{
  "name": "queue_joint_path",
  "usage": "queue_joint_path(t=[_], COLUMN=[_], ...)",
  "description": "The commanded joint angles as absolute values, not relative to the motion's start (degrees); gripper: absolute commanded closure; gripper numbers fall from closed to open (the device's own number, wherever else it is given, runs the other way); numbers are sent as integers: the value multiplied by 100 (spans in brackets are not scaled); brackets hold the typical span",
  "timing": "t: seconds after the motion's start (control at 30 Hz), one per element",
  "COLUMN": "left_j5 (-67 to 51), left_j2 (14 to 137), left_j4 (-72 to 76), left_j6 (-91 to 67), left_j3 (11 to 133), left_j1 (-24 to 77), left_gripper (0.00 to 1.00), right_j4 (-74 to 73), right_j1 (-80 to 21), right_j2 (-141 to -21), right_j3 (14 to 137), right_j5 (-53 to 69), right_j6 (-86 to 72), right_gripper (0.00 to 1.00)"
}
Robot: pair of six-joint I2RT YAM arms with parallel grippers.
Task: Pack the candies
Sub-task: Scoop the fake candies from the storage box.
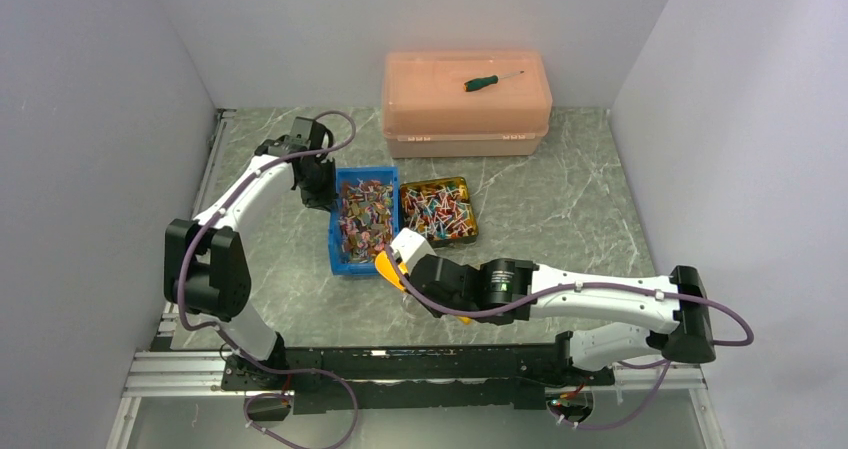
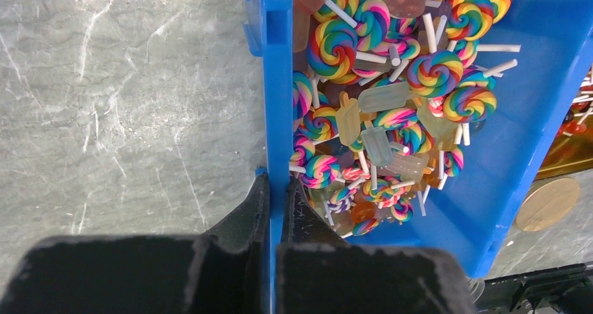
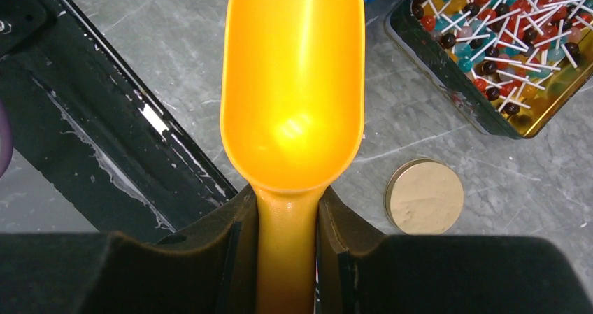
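The candies are rainbow swirl lollipops and pale ice-pop shapes heaped in a blue bin [image 1: 334, 239], with small ball lollipops [image 1: 438, 209] in a gold tin beside it. In the left wrist view the candies [image 2: 377, 104] are heaped toward the bin's left side. My left gripper [image 2: 276, 181] is shut on the bin's left wall [image 2: 278, 83], one finger inside and one outside. It sits partway along that wall. My right gripper [image 3: 288, 198] is shut on the handle of an empty orange scoop [image 3: 294, 83], held near the bin's front right corner [image 1: 388, 266].
A peach lidded box [image 1: 465, 119] with a green-handled screwdriver [image 1: 490, 81] on top stands at the back. A round tan disc [image 3: 424, 196] lies on the table in front of the gold tin [image 3: 447, 73]. The black base rail [image 3: 91, 118] runs in front of the scoop.
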State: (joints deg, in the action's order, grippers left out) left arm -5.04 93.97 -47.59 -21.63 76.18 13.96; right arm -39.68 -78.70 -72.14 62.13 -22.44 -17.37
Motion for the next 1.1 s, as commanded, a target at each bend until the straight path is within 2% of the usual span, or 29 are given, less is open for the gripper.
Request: queue_joint_path(t=[0.0, 0.37, 0.67, 1.07], left_j5=[-709, -937, -1088, -754], left_j2=[9107, 8140, 7541, 6874], left_j4=[-4917, -4342, -3792, -3290], left_j6=[-2574, -3728, -4610, -5311], left_j3=[7207, 6223, 5605, 5018], left_j1=[1406, 1358, 1290, 1248], left_gripper=[100, 100, 100, 100], right_j4=[-4026, -4528, -4973, -5846], right_j1=[-7844, -7654, -6975, -6667], right_j2=[-7313, -7868, -8223, -9418], right_j3=[6685, 7241, 7627, 8654], right_j5=[-2316, -2057, -1173, -580], right_j6=[-1885, -2125, -2099, -1890], right_gripper=[100, 100, 100, 100])
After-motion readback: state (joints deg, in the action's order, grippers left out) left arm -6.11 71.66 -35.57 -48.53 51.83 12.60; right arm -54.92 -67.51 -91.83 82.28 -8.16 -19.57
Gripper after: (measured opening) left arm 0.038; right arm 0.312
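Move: The left gripper is shut on the blue candy box's left wall; the box's middle lies about 6 cm to its right, 3 cm back and 3 cm lower. The right hand's empty yellow scoop has its bowl some 12 cm back and 11 cm right of the left gripper, about level in height. From the right hand, the box's middle is about 14 cm ahead, 9 cm left and 8 cm down; the tin is 17 cm ahead and 4 cm right, and the gold lid 4 cm ahead and 13 cm right, both lower. Keep the left gripper pinched on the blue box's wall and draw it straight back about 5 cm at the same height, turning the wrist counter-clockwise some 25 degrees and tilting its left side down. Meanwhile ease the right hand a little left, then forward, then left and down, net about 3 cm forward, tipping the held scoop steeper over the box's near end. ##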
